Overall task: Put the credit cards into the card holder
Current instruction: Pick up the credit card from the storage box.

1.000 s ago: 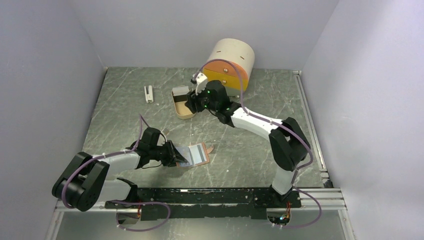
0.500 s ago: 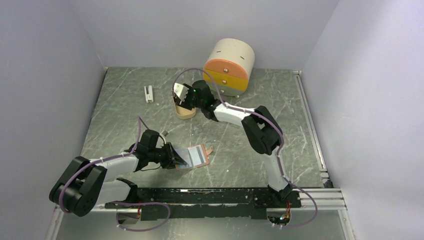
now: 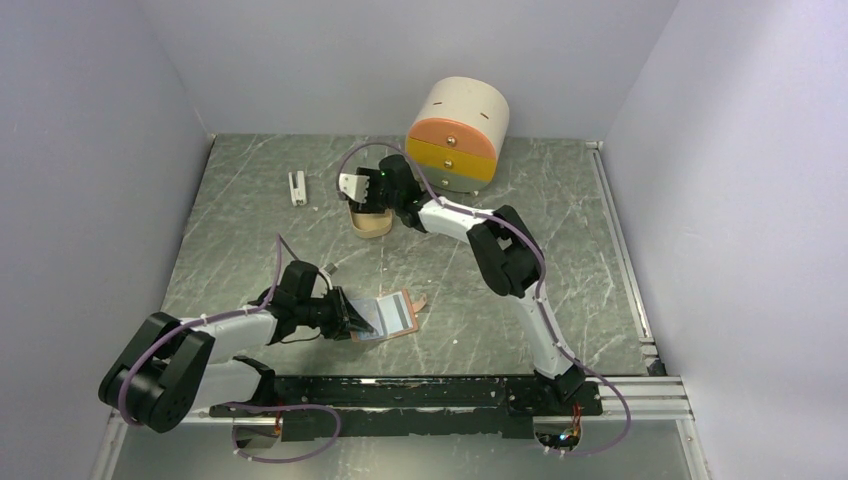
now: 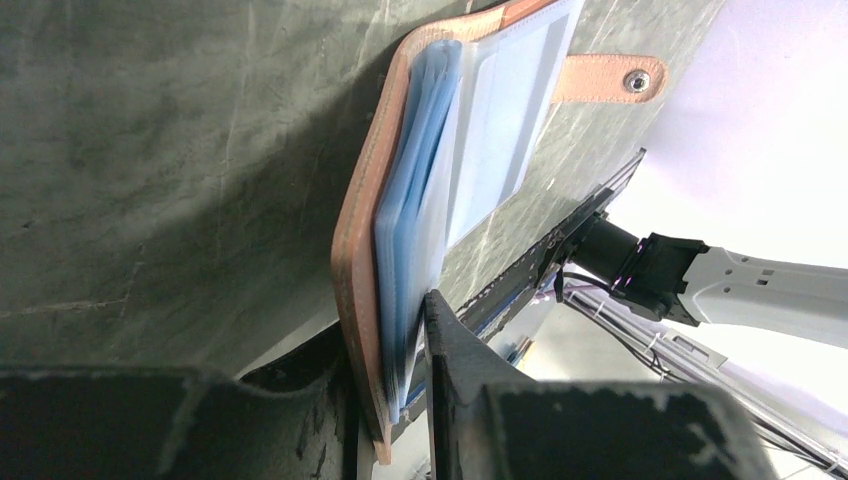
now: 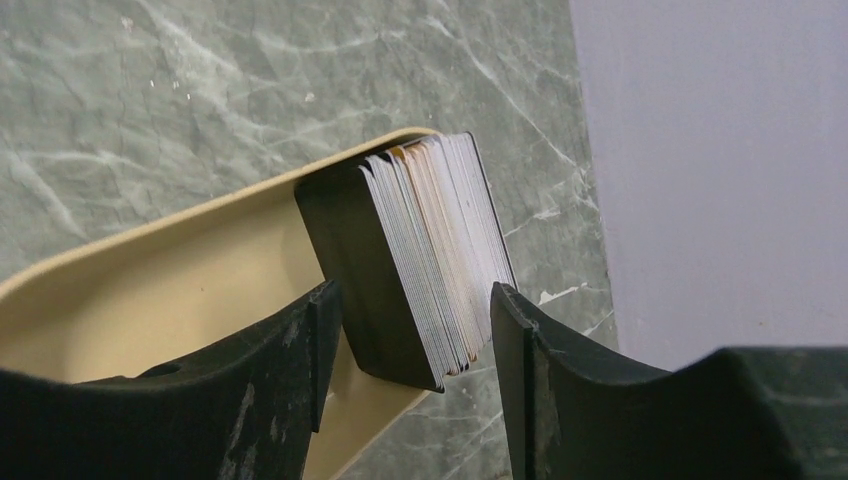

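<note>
The salmon-pink card holder (image 3: 392, 317) lies open on the table near the front, its clear pockets up. My left gripper (image 3: 347, 317) is shut on its left edge; in the left wrist view the fingers (image 4: 447, 345) pinch the leather cover and clear sleeves of the card holder (image 4: 410, 190). The credit cards (image 5: 425, 255) stand as a stack on edge, dark card outermost, in the beige oval tray (image 5: 150, 300). My right gripper (image 5: 410, 335) is open and straddles the stack with a gap on each side. From above, it (image 3: 362, 203) hovers over the tray (image 3: 373, 228).
A round beige box with orange and yellow drawers (image 3: 460, 125) stands at the back, just right of the right gripper. A small white upright block (image 3: 297, 187) stands at the back left. Grey walls close in the left, back and right sides.
The right arm has lowered and turned its gripper and now has its open jaws around the card stack in the tray. The left gripper still holds the card holder, barely moved.
</note>
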Robot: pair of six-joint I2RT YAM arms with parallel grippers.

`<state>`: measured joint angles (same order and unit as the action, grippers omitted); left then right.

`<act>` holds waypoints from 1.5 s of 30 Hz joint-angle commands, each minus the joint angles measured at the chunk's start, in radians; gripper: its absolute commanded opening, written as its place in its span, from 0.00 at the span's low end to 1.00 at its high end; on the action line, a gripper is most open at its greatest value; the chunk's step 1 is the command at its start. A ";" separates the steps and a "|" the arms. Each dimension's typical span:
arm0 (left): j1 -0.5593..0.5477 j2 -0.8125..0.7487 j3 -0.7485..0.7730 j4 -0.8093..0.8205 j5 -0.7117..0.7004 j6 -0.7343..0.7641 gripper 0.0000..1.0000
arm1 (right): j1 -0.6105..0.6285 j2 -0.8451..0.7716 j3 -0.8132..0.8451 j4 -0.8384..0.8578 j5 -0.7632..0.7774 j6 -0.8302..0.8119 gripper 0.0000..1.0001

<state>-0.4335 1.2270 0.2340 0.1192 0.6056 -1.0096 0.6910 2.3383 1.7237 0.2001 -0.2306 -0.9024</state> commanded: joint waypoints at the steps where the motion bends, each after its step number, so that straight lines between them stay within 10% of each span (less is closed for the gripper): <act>1: 0.006 0.016 -0.007 0.032 0.037 0.012 0.25 | -0.014 0.030 0.048 -0.045 -0.046 -0.123 0.60; 45: 0.006 0.108 -0.010 0.108 0.057 0.006 0.25 | -0.027 0.018 0.044 0.050 0.021 -0.172 0.36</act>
<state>-0.4335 1.3285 0.2337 0.2127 0.6590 -1.0100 0.6796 2.4168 1.7882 0.2050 -0.2161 -1.0634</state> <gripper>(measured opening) 0.255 0.375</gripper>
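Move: The front black credit card stands upright in the storage box, about 2 cm ahead of the right hand, 3 cm to its left and 4 cm lower. The rest of the card stack is close behind the card, some 4 cm ahead of the hand. The box's middle lies about 2 cm back, 1 cm left and 6 cm below, and the drawer cabinet 9 cm ahead and 21 cm right. From the left hand the card is about 30 cm ahead and 3 cm right. Between the front black card and the pack the right hand works its farther fingertip, the other finger on the card's open side. It reaches forward and down, about 2 cm each way, rolling some 10 degrees, then lifts about 1 cm as the fingers close by over a third, not yet shut on the card. The left hand keeps its pinch on the open card holder. ##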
